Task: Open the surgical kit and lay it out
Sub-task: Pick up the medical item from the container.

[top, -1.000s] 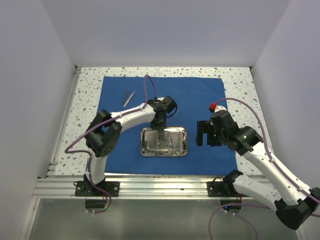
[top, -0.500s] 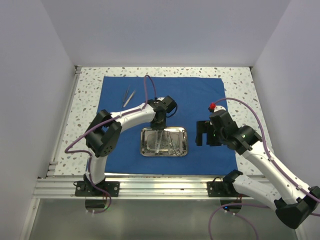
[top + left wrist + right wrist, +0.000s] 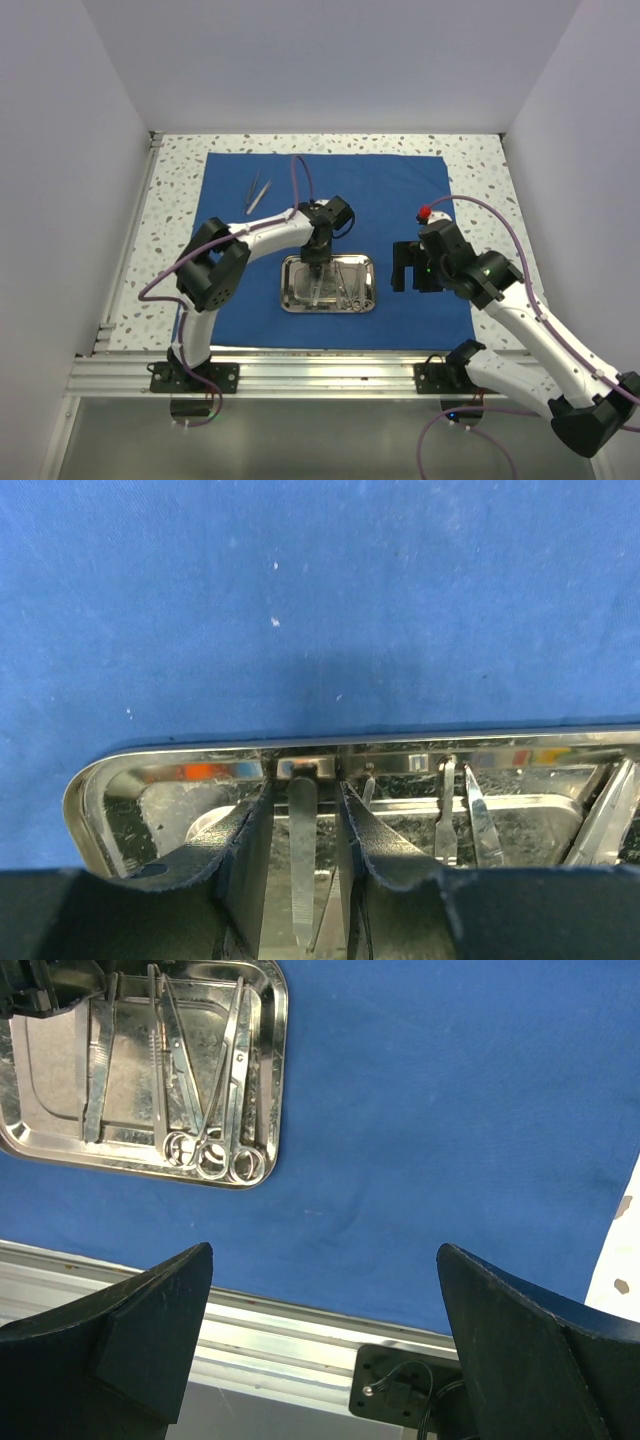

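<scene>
The royal-blue cloth [image 3: 400,190] lies spread flat on the table. The steel tray [image 3: 290,300] sits on its near middle and holds several silver instruments [image 3: 345,285]. Two tweezers [image 3: 257,192] lie on the cloth at the far left. My left gripper [image 3: 318,262] reaches down into the tray's far edge. In the left wrist view its fingers [image 3: 245,845] stand narrowly apart on either side of one flat tweezers [image 3: 302,860], with a small gap on each side. My right gripper [image 3: 412,268] is wide open and empty above the cloth to the right of the tray [image 3: 270,1080].
An aluminium rail [image 3: 300,365] runs along the table's near edge and also shows in the right wrist view [image 3: 280,1345]. White walls close in the speckled table [image 3: 480,160] on three sides. Ring-handled scissors and forceps [image 3: 215,1090] fill the tray's right half.
My left gripper has come a little nearer and lower into the tray, and its elbow has shifted slightly. The right arm has not moved.
</scene>
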Robot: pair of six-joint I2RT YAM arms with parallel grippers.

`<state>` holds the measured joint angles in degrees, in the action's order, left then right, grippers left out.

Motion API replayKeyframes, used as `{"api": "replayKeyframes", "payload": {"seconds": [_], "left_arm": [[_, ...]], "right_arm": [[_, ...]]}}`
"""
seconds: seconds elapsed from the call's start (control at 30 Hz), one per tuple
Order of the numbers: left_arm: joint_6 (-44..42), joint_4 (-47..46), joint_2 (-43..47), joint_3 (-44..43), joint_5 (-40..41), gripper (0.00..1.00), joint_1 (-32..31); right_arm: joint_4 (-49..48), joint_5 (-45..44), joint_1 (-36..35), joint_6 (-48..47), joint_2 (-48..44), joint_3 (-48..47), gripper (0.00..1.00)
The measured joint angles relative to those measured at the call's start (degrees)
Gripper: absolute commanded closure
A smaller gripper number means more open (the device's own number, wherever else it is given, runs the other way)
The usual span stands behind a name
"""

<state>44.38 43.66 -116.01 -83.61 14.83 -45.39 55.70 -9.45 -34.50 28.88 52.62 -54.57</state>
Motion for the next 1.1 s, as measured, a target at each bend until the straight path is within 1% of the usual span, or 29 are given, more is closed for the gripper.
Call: {"api": "replayKeyframes", "payload": {"seconds": [0.07, 0.2, 0.23, 0.5, 0.67, 0.77, 0.87, 0.97, 1.1], "left_arm": [[0.0, -0.5, 0.0, 0.1, 0.0, 0.66, 0.0], [0.0, -1.8, 0.1, 0.6, 0.0, 0.79, 0.4], [0.0, -2.1, 0.2, 0.8, 0.0, 0.86, 0.5], [-0.2, -3.2, 0.9, 1.8, -0.1, 1.00, 0.8], [-0.2, -1.9, 0.9, 1.0, -0.1, 1.00, 0.8], [-0.2, 1.2, 0.8, -1.3, 0.0, 1.00, 0.8], [-0.5, 4.5, -0.2, -7.3, 0.3, 1.00, 0.9], [-1.0, 5.3, -1.4, -13.8, 0.6, 1.00, 1.3], [-2.3, 5.6, -3.5, -19.8, 0.8, 1.00, 3.0]], "right_arm": [[0.0, 0.0, 0.0, 0.0, 0.2, 0.0, 0.02], [0.0, 0.0, 0.0, 0.0, 0.3, 0.1, 0.02], [0.0, 0.0, 0.0, 0.0, 0.3, 0.1, 0.02], [0.0, 0.0, 0.0, 0.0, 0.3, 0.1, 0.02], [0.0, -0.1, 0.0, 0.1, 0.3, 0.1, 0.02], [0.0, -0.1, 0.0, 0.2, 0.3, 0.2, 0.01], [0.0, -0.1, 0.0, 0.4, 0.4, 0.3, 0.02], [0.0, -0.3, 0.0, 0.5, 0.8, 0.3, 0.02], [0.0, -0.8, 0.0, 0.6, 1.1, 0.3, 0.02]]}}
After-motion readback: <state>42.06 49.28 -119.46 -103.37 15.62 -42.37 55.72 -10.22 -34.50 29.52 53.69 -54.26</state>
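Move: The medical item, a slim metal tool, lies lengthwise in the tray with its far end between the left hand's parted fingertips; its middle is about 4 cm back and 1 cm below. A flat tool lies some 1 cm to the right of it. From the hand, the tweezers are 5 cm right and 4 cm back, the nearest scissors 7 cm right and 5 cm back, all about 1 cm lower. From the right hand, the item is roughly 7 cm ahead, 19 cm left and 16 cm below. The left fingers close on the far end of the medical item and pinch it while the hand eases barely 1 cm forward. After a short hold they keep the grip and lift it quickly, about 7 cm up and 7 cm forward with some 3 cm to the right, out past the tray's far rim, the fingertips swinging forward by roughly 10 degrees. ##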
